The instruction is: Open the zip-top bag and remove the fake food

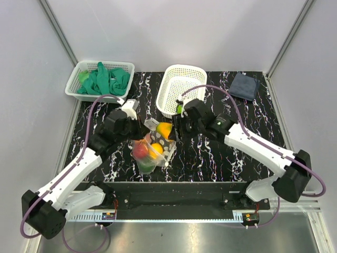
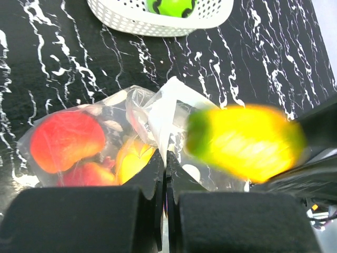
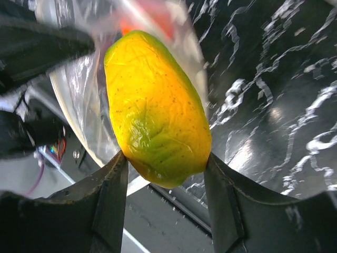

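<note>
The clear zip-top bag point(image 1: 152, 153) hangs over the middle of the black marbled table, its mouth up. My left gripper point(image 1: 143, 128) is shut on the bag's whitish top edge point(image 2: 164, 118); in the left wrist view its jaws point(image 2: 166, 158) meet on the film. Red and orange fake food point(image 2: 66, 139) still lies inside the bag point(image 3: 79, 100). My right gripper point(image 1: 174, 130) is shut on a yellow-green mango-like fruit point(image 3: 155, 116), which it holds just outside the bag's mouth. The fruit point(image 2: 245, 142) looks blurred in the left wrist view.
A white lattice basket point(image 1: 184, 79) stands behind the bag with a green fruit point(image 2: 171, 6) at its near end. A second white basket point(image 1: 79, 71) at the back left holds a green cloth point(image 1: 105, 80). A dark cloth point(image 1: 244, 86) lies at the back right.
</note>
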Robot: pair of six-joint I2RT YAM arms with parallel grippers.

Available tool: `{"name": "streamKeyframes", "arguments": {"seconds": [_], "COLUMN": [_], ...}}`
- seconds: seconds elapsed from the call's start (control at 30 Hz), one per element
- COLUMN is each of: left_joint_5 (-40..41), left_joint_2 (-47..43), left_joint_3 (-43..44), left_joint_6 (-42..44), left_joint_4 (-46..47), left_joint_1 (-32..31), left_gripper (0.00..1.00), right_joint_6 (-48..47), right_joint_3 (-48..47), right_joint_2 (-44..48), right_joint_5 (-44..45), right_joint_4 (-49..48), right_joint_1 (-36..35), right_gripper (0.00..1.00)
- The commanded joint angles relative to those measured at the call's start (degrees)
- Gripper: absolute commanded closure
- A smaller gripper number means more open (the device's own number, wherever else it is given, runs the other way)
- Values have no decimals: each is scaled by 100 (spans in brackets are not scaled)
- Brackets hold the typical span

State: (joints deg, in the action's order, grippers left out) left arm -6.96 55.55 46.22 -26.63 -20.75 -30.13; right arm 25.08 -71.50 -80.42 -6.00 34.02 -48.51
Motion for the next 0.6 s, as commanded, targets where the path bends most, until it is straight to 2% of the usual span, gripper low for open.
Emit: {"name": "streamKeyframes", "arguments": {"seconds": [0.0,0.07,0.2,0.23,0.4,0.5,0.57], "left_joint_5": [230,195,55,11,-226,-349,-428], "left_joint_2": [-193,-290,-457,-492,-475,-466,-440], "left_joint_3": [-95,-174,-324,-350,-376,-403,-412], "left_joint_6": [167,202,229,255,281,282,255], "left_joint_4": [107,124,317,344,431,493,528], "left_joint_1": [42,42,51,51,51,51,60], "left_gripper": [100,100,100,100,100,100,100], "right_joint_6": [-231,-284,-574,-583,-776,-864,-952], "right_joint_3": [-557,-732,-1251,-1374,-2560,-3272,-3675], "right_joint_2": [211,10,-675,-1085,-2458,-3267,-3690], "right_joint_5": [565,337,503,442,521,574,845], "right_joint_4": [202,88,-88,-167,-177,-115,-106], "right_joint_1": [708,1114,1835,2115,2636,2768,2794], "right_gripper": [100,100,100,100,100,96,83]}}
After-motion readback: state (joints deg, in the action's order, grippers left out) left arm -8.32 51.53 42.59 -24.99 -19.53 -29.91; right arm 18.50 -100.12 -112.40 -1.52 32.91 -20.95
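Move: The white basket's middle is about 25 cm ahead of the right hand, 5 cm to its right and some 14 cm below; that hand already holds the yellow mango at the bag's mouth. The watermelon in the basket lies roughly 16 cm ahead and 6 cm to the right. The bag's middle is about 10 cm back and 12 cm to the left. From the left hand, the basket is some 24 cm ahead and 20 cm to the right. Carry the mango with the right gripper forward and to the right, away from the bag and over the basket's right half, about 25 cm out and 11 cm across. Lift it some 4 cm at first, then sink about 8 cm on the way in, turning the hand some 25 degrees clockwise and keeping the grip. Let the left gripper keep pinching the bag's edge, easing back only about a centimetre. ##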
